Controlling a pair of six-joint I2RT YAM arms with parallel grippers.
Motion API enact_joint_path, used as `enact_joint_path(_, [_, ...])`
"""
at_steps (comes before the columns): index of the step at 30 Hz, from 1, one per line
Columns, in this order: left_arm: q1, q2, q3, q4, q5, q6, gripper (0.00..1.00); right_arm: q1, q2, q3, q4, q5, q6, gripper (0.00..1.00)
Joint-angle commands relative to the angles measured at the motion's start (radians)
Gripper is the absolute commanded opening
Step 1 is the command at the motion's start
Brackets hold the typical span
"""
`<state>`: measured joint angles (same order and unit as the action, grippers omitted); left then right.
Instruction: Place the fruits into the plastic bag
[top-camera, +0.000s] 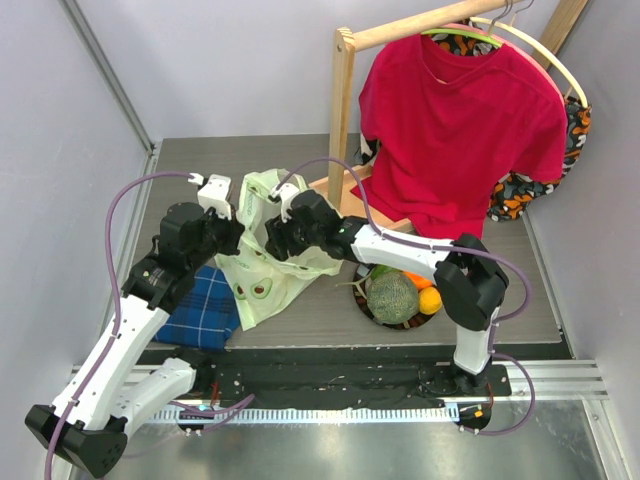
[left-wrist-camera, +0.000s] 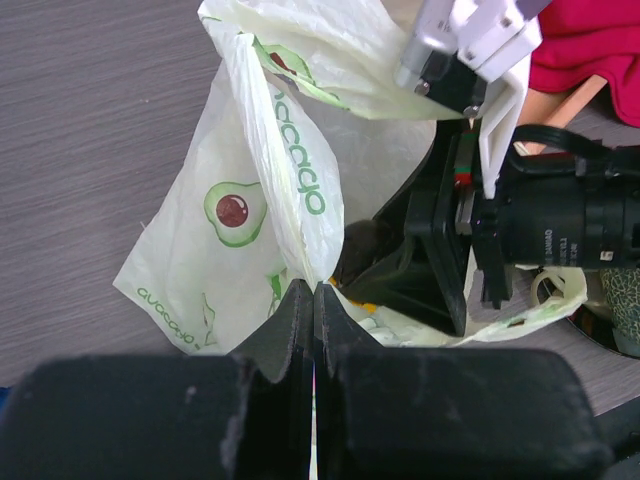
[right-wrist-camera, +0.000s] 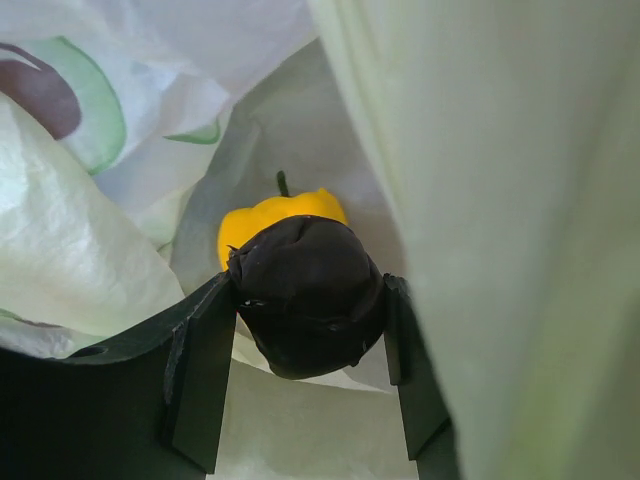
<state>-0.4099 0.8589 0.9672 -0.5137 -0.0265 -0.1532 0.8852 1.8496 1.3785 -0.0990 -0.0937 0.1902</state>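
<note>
The plastic bag (top-camera: 262, 275) is held up open between the two arms. My left gripper (left-wrist-camera: 314, 290) is shut on a fold of the bag's rim (left-wrist-camera: 290, 200), pinching the thin film. My right gripper (right-wrist-camera: 305, 292) is down inside the bag (right-wrist-camera: 500, 200), shut on a dark purple fruit (right-wrist-camera: 310, 300) with a finger against each side of it. A yellow pepper-like fruit (right-wrist-camera: 262, 220) lies in the bag just beyond it. The netted melon (top-camera: 392, 297), oranges (top-camera: 430, 300) and a green piece sit on the dark plate (top-camera: 360, 303) to the right.
A blue plaid cloth (top-camera: 205, 310) lies left of the bag under my left arm. A wooden rack (top-camera: 343, 110) holds a red shirt (top-camera: 465, 140) at the back right. The right arm's wrist (left-wrist-camera: 560, 220) crosses over the bag's mouth.
</note>
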Motion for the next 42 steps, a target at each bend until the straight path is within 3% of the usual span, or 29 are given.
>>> enact_joint_path(1, [0.002,-0.012,0.001,0.035,-0.003,-0.005,0.0,-0.005,0.006,0.039,0.093,-0.06,0.077,0.5])
enact_joint_path(3, [0.002,-0.011,0.002,0.034,-0.004,-0.005,0.0,-0.002,0.02,0.051,0.093,-0.054,0.081,0.66])
enact_joint_path(8, [0.002,-0.012,0.002,0.034,-0.004,-0.005,0.0,0.0,0.034,0.054,0.085,-0.051,0.074,0.89])
enact_joint_path(20, [0.002,-0.015,0.002,0.034,-0.006,-0.003,0.0,0.0,0.013,0.047,0.082,-0.029,0.057,0.89])
enact_joint_path(26, [0.002,-0.014,0.001,0.034,-0.009,-0.003,0.0,0.0,-0.117,-0.015,0.094,0.024,0.04,0.89])
enact_joint_path(37, [0.002,-0.017,0.001,0.034,-0.013,-0.003,0.0,0.0,-0.509,-0.305,0.105,0.309,0.051,0.89])
enact_joint_path(42, [0.002,-0.015,0.001,0.032,-0.013,-0.003,0.0,-0.015,-0.616,-0.328,-0.193,0.564,0.097,0.9])
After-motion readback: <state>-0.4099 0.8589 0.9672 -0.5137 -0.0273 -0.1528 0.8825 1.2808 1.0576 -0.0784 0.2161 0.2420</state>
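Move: The dark fruit is already between the right fingers inside the bag, its landing place on the bag's floor only some 3 cm below. The yellow pepper lies level fore and aft, about 4 cm left and 3 cm lower; the fruit bowl's middle is about 12 cm back, 29 cm right and 1 cm lower. From the left hand, which already grips the bag's rim, the dark fruit is about 7 cm right, level fore and aft, 12 cm below. Left keeps the bag's rim; right opens, freeing the dark fruit, then withdraws about 12 cm right, likewise up. ##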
